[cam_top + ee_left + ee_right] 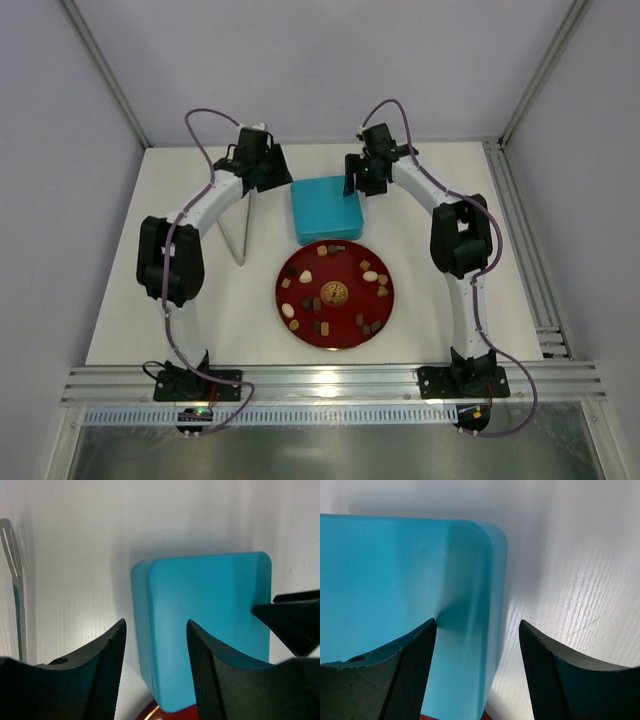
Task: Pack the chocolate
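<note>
The chocolate [369, 275], several small brown, tan and cream pieces, lies round a gold-foil ball [334, 292] on a red plate [345, 262]. Just behind the plate sits a closed teal box [326, 208]. My left gripper [277, 172] hangs at the box's left edge. In the left wrist view it [156, 625] is open, one finger over the lid [210, 595] and one over the table. My right gripper [358, 185] is at the box's right edge. It [477, 624] is open too, its left finger on the lid [380, 580], the other over the table.
Metal tongs [243, 225] lie on the white table left of the box, also showing as tongs [17, 580] in the left wrist view. An aluminium rail [330, 380] runs along the near edge by the arm bases. White walls close in the back and sides.
</note>
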Robot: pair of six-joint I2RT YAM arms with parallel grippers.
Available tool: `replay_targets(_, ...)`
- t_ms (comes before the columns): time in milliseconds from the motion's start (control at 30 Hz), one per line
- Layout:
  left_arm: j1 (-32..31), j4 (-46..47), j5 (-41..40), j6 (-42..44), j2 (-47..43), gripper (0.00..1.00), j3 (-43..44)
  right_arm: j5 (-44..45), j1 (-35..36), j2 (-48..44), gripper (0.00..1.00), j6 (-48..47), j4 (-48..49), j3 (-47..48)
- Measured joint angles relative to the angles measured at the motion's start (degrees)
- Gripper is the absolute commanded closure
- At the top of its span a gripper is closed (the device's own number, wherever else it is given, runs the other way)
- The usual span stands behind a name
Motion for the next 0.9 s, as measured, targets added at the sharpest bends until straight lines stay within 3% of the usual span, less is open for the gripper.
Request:
replay_targets(167, -1.55, 1.16, 0.20, -0.02, -5.86, 0.51, -6.51, 0.07, -0.04, 0.00, 0.32, 0.02, 0.04, -0.04)
replay_targets(367, -4.55, 1.18, 0.17, -0.17, -6.67, 0.51, -14.75, -0.31, -0.04, -0.09, 0.32, 0.31, 1.03, -0.87)
replay_targets(900, -6.99, 0.00, -0.02, -0.07, -5.07, 0.52, -14.34, -0.59, -0.07, -1.42, 0.32, 1.33, 2.95, -3.54)
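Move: Behind the raised left hand lies the lid's near-left corner, about 11 cm back, 4 cm to the right and 6 cm below. The lid's middle is some 3 cm back and 9 cm right; the tongs lie about 10 cm back and 12 cm left, the round red tray about 26 cm back and 10 cm right. From the right hand, the corner is roughly 12 cm back, 14 cm left and level. Swinging back along the lid's left side from the far end to the near end, the left hand lifts a centimetre, then travels about 8 cm back, 3 cm right and comes down some 5 cm, fingertips tipping about 10 degrees further down. Its half-open gripper sets the right-hand finger on the lid beside the near-left corner; the right gripper stays, one finger still resting on the lid's far-right edge. ##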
